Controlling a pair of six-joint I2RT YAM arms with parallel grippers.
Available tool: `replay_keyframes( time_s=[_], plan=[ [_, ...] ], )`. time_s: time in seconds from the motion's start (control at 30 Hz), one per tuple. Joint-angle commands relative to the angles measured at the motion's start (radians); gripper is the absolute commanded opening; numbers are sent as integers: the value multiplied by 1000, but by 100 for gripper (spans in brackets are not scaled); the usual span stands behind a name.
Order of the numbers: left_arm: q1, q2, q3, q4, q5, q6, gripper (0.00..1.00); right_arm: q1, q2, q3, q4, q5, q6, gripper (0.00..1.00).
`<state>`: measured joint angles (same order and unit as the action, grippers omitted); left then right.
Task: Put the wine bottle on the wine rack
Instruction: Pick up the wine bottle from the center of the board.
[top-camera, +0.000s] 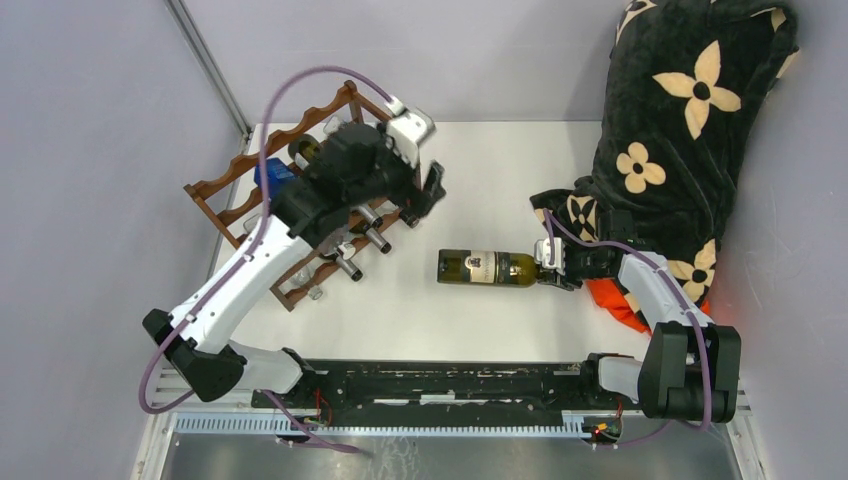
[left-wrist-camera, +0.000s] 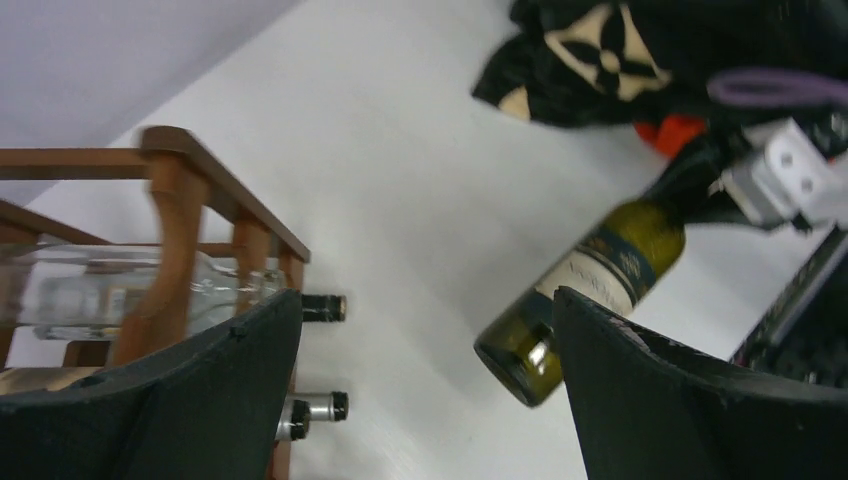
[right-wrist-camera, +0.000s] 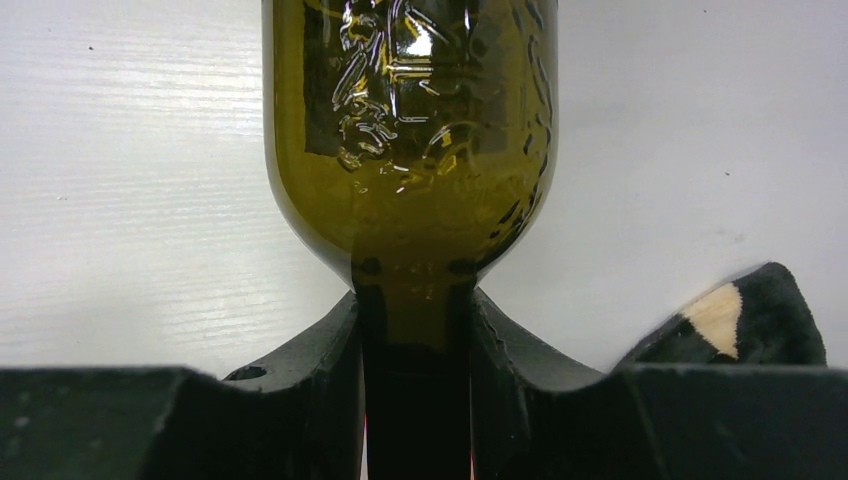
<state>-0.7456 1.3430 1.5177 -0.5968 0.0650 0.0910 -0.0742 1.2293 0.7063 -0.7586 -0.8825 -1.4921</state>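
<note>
A green wine bottle (top-camera: 490, 267) with a pale label lies level at mid-table, its base pointing left. My right gripper (top-camera: 548, 268) is shut on its neck; in the right wrist view the fingers (right-wrist-camera: 320, 380) clamp the dark neck below the bottle's shoulder (right-wrist-camera: 410, 130). The brown wooden wine rack (top-camera: 228, 172) stands at the back left and holds several bottles. My left gripper (top-camera: 432, 190) hovers open and empty just right of the rack. The left wrist view has the rack (left-wrist-camera: 175, 200) on the left, the green bottle (left-wrist-camera: 590, 290) on the right, and the open left gripper (left-wrist-camera: 425, 390).
A black cloth with beige flowers (top-camera: 680, 120) is heaped at the back right, with something orange (top-camera: 615, 300) under it beside my right arm. Clear bottles' capped necks (top-camera: 375, 238) stick out of the rack's front. Grey walls close in the table on the left and at the back.
</note>
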Motion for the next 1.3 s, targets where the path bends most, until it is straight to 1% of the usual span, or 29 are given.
replay_keyframes(
  time_s=[0.0, 0.13, 0.23, 0.47, 0.6, 0.67, 0.7, 0.73, 0.77, 0.8, 0.9, 1.0, 1.13, 1.27],
  plan=[
    [126, 18, 148, 8, 58, -242, 98, -3, -37, 48, 57, -154, 70, 0],
    [206, 73, 243, -24, 73, -333, 96, -2, -37, 49, 76, -159, 103, 0],
    [243, 105, 283, -11, 73, -397, 95, -3, -36, 55, 93, -159, 122, 0],
    [334, 147, 271, 116, 48, -573, 92, -1, -33, 65, 119, -162, 173, 0],
    [362, 189, 270, 168, -12, -656, 90, -1, -33, 70, 132, -164, 199, 0],
    [365, 212, 271, 186, -87, -696, 89, 1, -35, 71, 142, -164, 210, 0],
    [366, 222, 271, 187, -145, -722, 87, 1, -35, 71, 151, -165, 218, 0],
    [366, 235, 276, 187, -174, -744, 83, 1, -36, 71, 156, -165, 223, 0],
    [368, 247, 285, 180, -226, -761, 78, 0, -36, 71, 161, -167, 227, 0],
    [367, 260, 297, 170, -258, -779, 75, 2, -37, 71, 165, -169, 232, 0],
    [369, 317, 359, 116, -347, -832, 75, 4, -37, 67, 178, -176, 246, 0],
    [373, 404, 458, 25, -417, -899, 75, 8, -36, 67, 179, -180, 249, 0],
    [379, 528, 578, -72, -440, -977, 76, 10, -37, 76, 179, -184, 254, 0],
    [381, 594, 603, -87, -430, -1010, 75, 10, -46, 81, 179, -190, 262, 0]
  ],
)
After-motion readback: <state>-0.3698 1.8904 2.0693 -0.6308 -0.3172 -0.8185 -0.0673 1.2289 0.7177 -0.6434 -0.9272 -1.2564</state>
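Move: The top bar across the wine rack's right-hand end lies about 22 cm ahead of the left hand, 10 cm to its left and 8 cm below. Nearer, 14 cm ahead, 16 cm left and 14 cm below, is the clear bottle in the rack; the wine bottle held by the right hand is some 6 cm back, 16 cm right and 25 cm below. From the right hand that bar is about 29 cm ahead, 38 cm left and 17 cm higher. The left hand, empty, heads for the right-hand end of the rack, swinging some 23 cm forward and 10 cm left; it rises about 7 cm early, then sinks back to its starting height while turning roughly 60 degrees counter-clockwise and narrowing its wide-open fingers by a quarter. Still pinching the wine bottle's neck, the right hand eases up and forward a little and turns slightly clockwise. ##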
